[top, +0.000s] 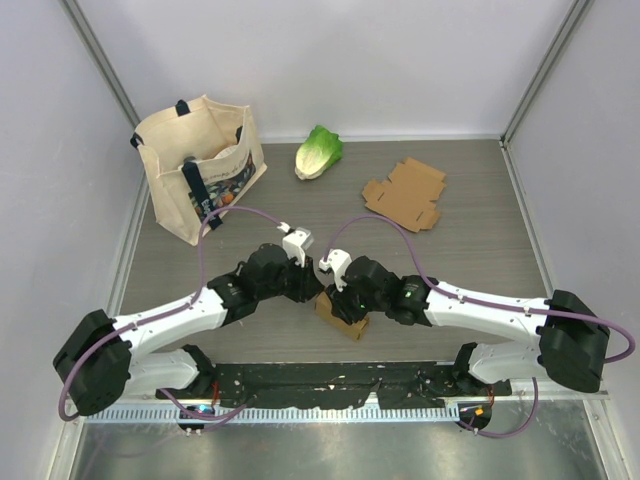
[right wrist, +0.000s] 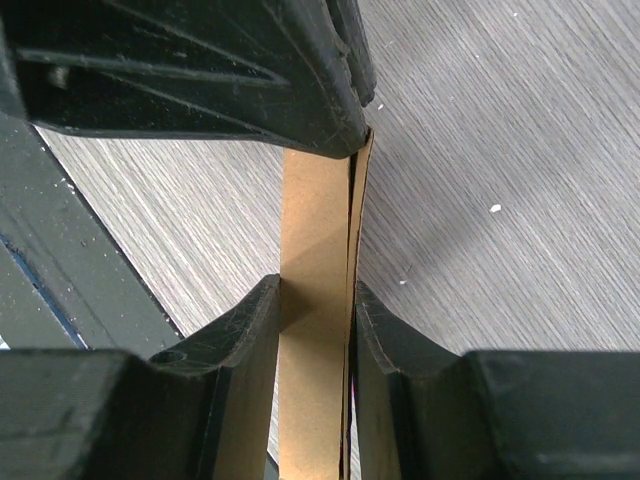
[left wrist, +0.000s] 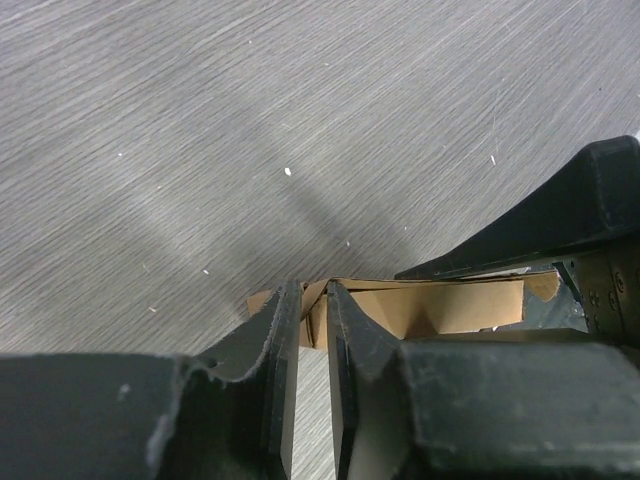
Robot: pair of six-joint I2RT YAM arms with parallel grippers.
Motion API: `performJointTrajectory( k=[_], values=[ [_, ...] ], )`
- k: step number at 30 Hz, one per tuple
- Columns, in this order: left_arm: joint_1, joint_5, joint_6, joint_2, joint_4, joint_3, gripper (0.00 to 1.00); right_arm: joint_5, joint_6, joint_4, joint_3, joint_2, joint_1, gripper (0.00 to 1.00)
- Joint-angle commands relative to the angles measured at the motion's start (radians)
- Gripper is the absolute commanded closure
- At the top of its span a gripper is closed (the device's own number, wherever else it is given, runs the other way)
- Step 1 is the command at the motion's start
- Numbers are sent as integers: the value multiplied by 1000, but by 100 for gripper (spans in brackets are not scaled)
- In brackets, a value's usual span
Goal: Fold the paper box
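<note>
The brown paper box (top: 345, 320) is held partly folded above the table near the front middle, between the two arms. My right gripper (top: 343, 303) (right wrist: 317, 290) is shut across its narrow width, fingers pressed on both faces. My left gripper (top: 318, 292) (left wrist: 311, 295) reaches in from the left, its jaws drawn narrow around the corner edge of a box wall (left wrist: 460, 305). In the right wrist view the left gripper's black finger (right wrist: 200, 70) touches the top of the wall. The box's underside is hidden from view.
A second flat, unfolded cardboard blank (top: 405, 193) lies at the back right. A cream tote bag (top: 200, 165) stands at the back left, with a green lettuce (top: 318, 152) beside it. The right gripper's body (left wrist: 560, 220) sits close to the left fingers.
</note>
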Motion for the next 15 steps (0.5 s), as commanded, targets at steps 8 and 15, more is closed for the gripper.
performJointTrajectory(
  k=[8,15],
  values=[
    [-5,20,-3,16,45,21,99,56,16,42,21,12,-2,75],
    [-17,-26,-32,-19,53,-38,100,112,53,82,0,16,7,74]
  ],
)
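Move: The half-shut left fingers stand at the far-left corner of the folded paper box; the box's middle is about 4 cm back, 5 cm to the right and 3 cm below. The flat cardboard blank lies roughly 23 cm ahead, 20 cm right and 8 cm below. The right hand already grips the box, whose middle is about 1 cm back and 2 cm below it, neither left nor right. Left fingers shut fully at the box's far-left corner, easing half a centimetre right; the right keeps its grip. ##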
